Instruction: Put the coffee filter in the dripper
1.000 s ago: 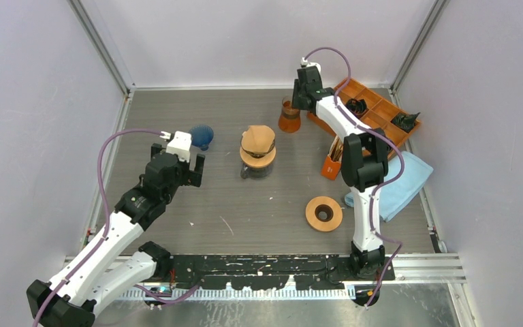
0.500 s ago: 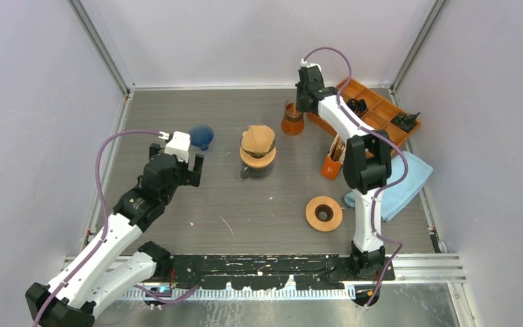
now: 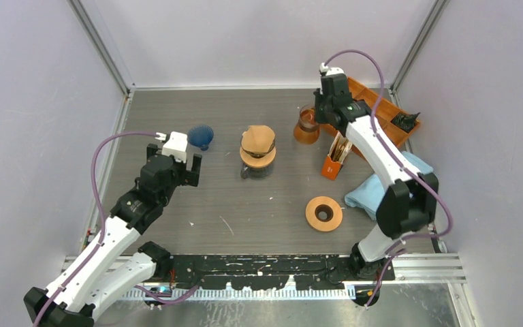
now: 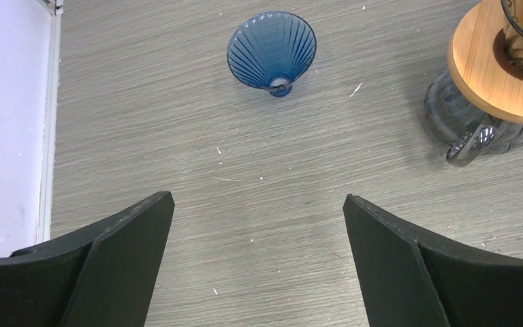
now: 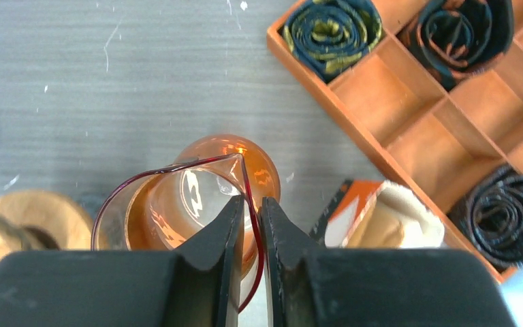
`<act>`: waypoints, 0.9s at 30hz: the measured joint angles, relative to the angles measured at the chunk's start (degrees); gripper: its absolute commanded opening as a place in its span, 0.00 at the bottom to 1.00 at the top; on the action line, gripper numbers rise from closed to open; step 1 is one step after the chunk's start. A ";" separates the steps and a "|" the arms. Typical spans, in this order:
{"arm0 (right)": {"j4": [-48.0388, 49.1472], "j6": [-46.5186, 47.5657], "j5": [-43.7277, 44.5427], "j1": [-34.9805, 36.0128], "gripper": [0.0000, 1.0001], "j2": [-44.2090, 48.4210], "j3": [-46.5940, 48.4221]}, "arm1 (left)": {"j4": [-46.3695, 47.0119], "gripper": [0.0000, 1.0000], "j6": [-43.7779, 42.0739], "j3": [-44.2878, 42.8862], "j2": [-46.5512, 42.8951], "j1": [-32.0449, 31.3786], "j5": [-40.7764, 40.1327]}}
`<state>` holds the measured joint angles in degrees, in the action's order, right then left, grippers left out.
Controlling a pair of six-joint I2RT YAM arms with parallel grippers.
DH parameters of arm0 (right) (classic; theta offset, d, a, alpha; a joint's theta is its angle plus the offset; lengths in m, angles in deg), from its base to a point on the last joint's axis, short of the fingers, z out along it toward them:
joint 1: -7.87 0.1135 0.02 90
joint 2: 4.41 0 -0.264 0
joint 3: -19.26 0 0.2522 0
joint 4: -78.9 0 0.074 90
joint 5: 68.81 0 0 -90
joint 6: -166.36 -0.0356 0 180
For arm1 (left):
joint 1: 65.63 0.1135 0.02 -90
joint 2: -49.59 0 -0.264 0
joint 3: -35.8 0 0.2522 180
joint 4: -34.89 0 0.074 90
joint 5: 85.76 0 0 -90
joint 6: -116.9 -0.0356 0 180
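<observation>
A blue glass cone dripper lies on the table at the left. My left gripper hovers just short of it, open and holding nothing. Brown paper coffee filters stand in an orange holder. My right gripper is shut on the rim of an orange glass vessel with a pouring lip, one finger inside and one outside. That vessel is beside the filter holder.
A glass carafe with a wooden collar stands mid-table, with something brown on top. A wooden ring lies near the front. An orange compartment tray of dark rolls sits back right, beside a blue cloth.
My right gripper closed on the orange vessel's rim and carried it right, toward the filter holder; the arm's elbow swung right. The left arm barely moved.
</observation>
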<state>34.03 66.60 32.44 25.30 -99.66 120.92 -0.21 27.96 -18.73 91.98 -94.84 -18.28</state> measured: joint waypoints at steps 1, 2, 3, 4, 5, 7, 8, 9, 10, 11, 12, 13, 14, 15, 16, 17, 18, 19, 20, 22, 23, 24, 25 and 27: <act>-0.26 -0.07 -0.24 0.11 0.01 2.40 -2.05 | 0.00 0.99 0.00 0.00 -0.04 0.00 -0.02; -0.79 -0.15 -0.52 0.22 0.01 4.68 -3.93 | 0.00 0.99 0.00 0.00 -0.11 0.00 -0.02; -1.14 -0.24 -0.81 0.37 0.01 6.47 -5.38 | 0.00 0.99 0.02 0.00 -0.13 0.00 -0.02; -1.44 -0.42 -1.09 0.70 0.01 8.68 -7.28 | 0.00 0.99 0.02 0.00 -0.20 0.00 -0.02; -1.86 -0.57 -1.27 0.98 0.01 10.16 -8.44 | 0.00 0.99 0.04 0.02 -0.26 0.00 -0.02; -2.54 -0.92 -1.75 1.88 0.01 13.49 -11.21 | 0.00 0.99 0.04 0.09 -0.52 0.04 -0.02; -3.26 -1.05 -1.97 2.71 0.01 15.54 -12.83 | 0.00 0.99 0.04 0.13 -0.68 0.09 -0.02; -3.67 -1.20 -2.10 3.28 0.01 16.92 -13.90 | 0.00 0.99 0.04 0.15 -0.79 0.09 -0.04; -4.04 -1.40 -2.21 4.13 0.01 18.60 -15.30 | 0.02 0.99 0.07 0.20 -0.92 0.09 -0.04; -4.55 -1.64 -2.34 5.09 0.01 20.35 -16.74 | 0.02 0.99 0.09 0.24 -1.03 0.09 -0.04; -4.90 -1.95 -2.45 6.10 0.01 22.08 -18.18 | 0.04 0.99 0.09 0.31 -1.14 0.09 -0.07; -5.29 -2.36 -2.60 7.02 0.01 24.24 -19.93 | 0.04 0.99 0.09 0.39 -1.14 0.09 -0.07; -5.53 -2.51 -2.64 7.85 0.01 24.76 -20.28 | 0.04 0.99 0.11 0.44 -1.14 0.09 -0.07; -5.84 -2.75 -2.78 9.09 0.00 26.08 -21.31 | 0.04 0.99 0.11 0.52 -1.11 0.09 -0.07; -5.86 -3.08 -2.86 10.14 0.01 27.10 -22.25 | 0.04 0.99 0.11 0.55 -1.05 0.09 -0.09; -5.92 -3.39 -2.91 11.39 0.01 27.98 -23.19 | 0.07 0.99 0.13 0.57 -0.98 0.11 -0.15; -6.05 -3.76 -2.91 12.63 0.01 28.59 -24.04 | 0.07 0.99 0.13 0.59 -0.87 0.15 -0.28; -6.27 -4.04 -2.89 13.62 0.01 28.92 -24.63 | 0.07 0.99 0.15 0.63 -0.72 0.22 -0.42; -6.25 -4.42 -2.80 15.04 0.01 29.18 -25.53 | 0.09 0.99 0.15 0.70 -0.59 0.31 -0.50; -6.23 -5.40 -2.75 17.64 0.01 29.33 -27.34 | 0.09 0.99 0.17 0.92 -0.37 0.42 -0.70; -6.25 -5.90 -2.69 18.97 0.01 29.31 -28.33 | 0.13 0.99 0.17 1.11 -0.33 0.46 -0.87; -6.27 -6.36 -2.56 20.20 0.01 29.31 -29.14 | 0.13 0.99 0.17 1.29 -0.33 0.46 -1.01; -6.23 -6.93 -2.34 21.62 0.01 29.31 -30.10 | 0.13 0.99 0.17 1.40 -0.33 0.46 -1.16; -5.99 -7.72 -1.77 24.24 0.01 29.31 -31.50 | 0.20 0.99 0.20 1.68 -0.33 0.46 -1.62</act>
<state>28.04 58.88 30.67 49.54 -70.35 89.42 -0.02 28.15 -17.05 91.65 -94.39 -19.90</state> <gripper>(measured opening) 0.192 0.991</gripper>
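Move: The right hand has the amber carafe by its rim, about 19 cm above the table. The bare spot it is being taken to lies some 23 cm back and 12 cm to the left. The loose wooden ring is about 21 cm back and 2 cm right, the dripper stack 19 cm left and 3 cm back, the filter box 6 cm right and 3 cm back. From the left hand that spot is roughly 31 cm right, 7 cm back and 19 cm below. Still pinching the carafe's rim between nearly shut fingers, the right hand pulls it back towards the base by some 21 cm. It starts almost level, then bears left by about 8 cm and sinks around 5 cm towards the open table left of the wooden ring. The wrist meanwhile turns about 20 degrees counter-clockwise and tips a little downward. ##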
